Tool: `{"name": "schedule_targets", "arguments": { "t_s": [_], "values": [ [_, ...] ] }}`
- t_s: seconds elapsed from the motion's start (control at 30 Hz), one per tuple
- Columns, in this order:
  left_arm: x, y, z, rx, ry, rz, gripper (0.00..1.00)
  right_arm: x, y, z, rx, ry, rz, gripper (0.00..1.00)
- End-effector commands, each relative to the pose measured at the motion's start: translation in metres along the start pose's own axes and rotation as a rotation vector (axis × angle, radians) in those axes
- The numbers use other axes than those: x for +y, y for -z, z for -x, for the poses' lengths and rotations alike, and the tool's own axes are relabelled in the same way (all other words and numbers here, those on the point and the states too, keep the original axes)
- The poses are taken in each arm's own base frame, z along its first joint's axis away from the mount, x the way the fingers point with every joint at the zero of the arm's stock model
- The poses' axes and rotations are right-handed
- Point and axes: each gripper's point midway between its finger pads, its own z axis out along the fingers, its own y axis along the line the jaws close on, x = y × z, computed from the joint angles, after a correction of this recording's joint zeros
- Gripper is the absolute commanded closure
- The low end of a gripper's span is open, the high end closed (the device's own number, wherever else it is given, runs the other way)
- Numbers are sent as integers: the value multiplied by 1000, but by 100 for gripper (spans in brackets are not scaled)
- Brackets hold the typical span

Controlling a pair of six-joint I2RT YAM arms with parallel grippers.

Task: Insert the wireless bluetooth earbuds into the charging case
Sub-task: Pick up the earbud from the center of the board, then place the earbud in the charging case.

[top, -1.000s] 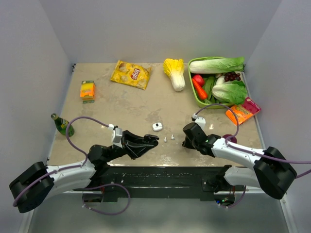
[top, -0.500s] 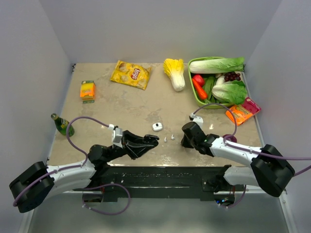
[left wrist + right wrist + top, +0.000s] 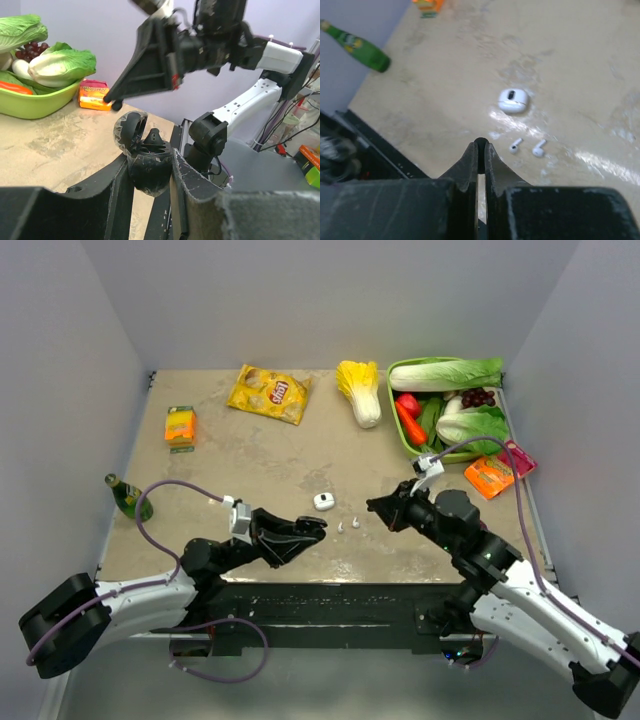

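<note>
My left gripper (image 3: 318, 528) is shut on a black charging case (image 3: 147, 170) and holds it above the table's front edge. The lid is open, and one black earbud (image 3: 152, 136) sits in it. My right gripper (image 3: 375, 506) is raised and shut on a tiny black earbud (image 3: 480, 143) at its fingertips. In the left wrist view that earbud (image 3: 117, 105) hangs just above and left of the open case. Two white earbuds (image 3: 341, 526) (image 3: 356, 523) lie on the table. A closed white case (image 3: 324, 502) lies beside them.
A green bottle (image 3: 128, 498) lies at the left edge. An orange box (image 3: 180, 426), a chips bag (image 3: 268, 393) and a napa cabbage (image 3: 362, 390) lie at the back. A green basket (image 3: 398, 435) of vegetables and an orange packet (image 3: 490, 476) are at the right.
My right arm has lifted off the table and swung its elbow to the right, with its gripper now raised and pointing left toward the left gripper. The left arm has not moved.
</note>
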Motion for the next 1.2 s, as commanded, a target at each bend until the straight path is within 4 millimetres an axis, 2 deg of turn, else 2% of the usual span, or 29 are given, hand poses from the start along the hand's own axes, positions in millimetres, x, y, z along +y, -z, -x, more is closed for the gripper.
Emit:
{"name": "schedule_targets", "arguments": {
  "t_s": [0.0, 0.07, 0.1, 0.27, 0.3, 0.37, 0.4, 0.5, 0.57, 0.6, 0.83, 1.17],
  "values": [
    [1, 40, -20, -23, -11, 25, 100, 59, 31, 20, 5, 208, 321, 100],
    [-1, 39, -22, -14, -4, 16, 100, 72, 36, 19, 16, 236, 397, 100],
    [-2, 38, -22, -10, 1, 9, 100, 79, 41, 23, 14, 252, 431, 100],
    [-15, 31, -31, 51, 33, -76, 100, 112, 68, 20, 70, 378, 579, 100],
    [-17, 28, -29, 51, 36, -90, 100, 121, 77, 31, 47, 405, 594, 100],
    [-19, 26, -34, 81, 50, -111, 100, 126, 87, 27, 74, 466, 605, 100],
    [-20, 22, -32, 78, 50, -123, 100, 134, 93, 33, 64, 481, 626, 100],
    [-23, 17, -33, 96, 60, -148, 100, 145, 102, 31, 102, 513, 677, 100],
    [-23, 16, -35, 108, 66, -157, 100, 149, 103, 24, 131, 529, 700, 100],
    [-25, 9, -29, 94, 58, -170, 100, 152, 103, 23, 134, 533, 709, 100],
    [-30, -3, -26, 117, 49, -221, 100, 161, 90, 6, 175, 545, 724, 100],
    [-44, -5, -23, 130, 44, -303, 100, 177, 81, -13, 215, 565, 751, 100]
  ]
}}
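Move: Your right fingers already hold the black earbud. The open black charging case, gripped in the left fingers, lies about 14 cm to the right hand's left, 6 cm back and 3 cm higher. The two white earbuds lie 17 cm below the right hand, one 5 cm ahead and 3 left, the other 3 ahead and 7 left; the white case is 10 ahead, 12 left and 16 below. From the left hand, the black earbud is 14 cm right, 6 ahead and 3 lower. Swing the right gripper, fingers kept shut on the black earbud, back about 14 cm and to the left towards the open case, rising 13 cm and then sinking 4, while it turns some 50 degrees counter-clockwise. Lower the left gripper 5 to 6 cm, drawing it slightly back and turning it a little clockwise, still gripping the case. ##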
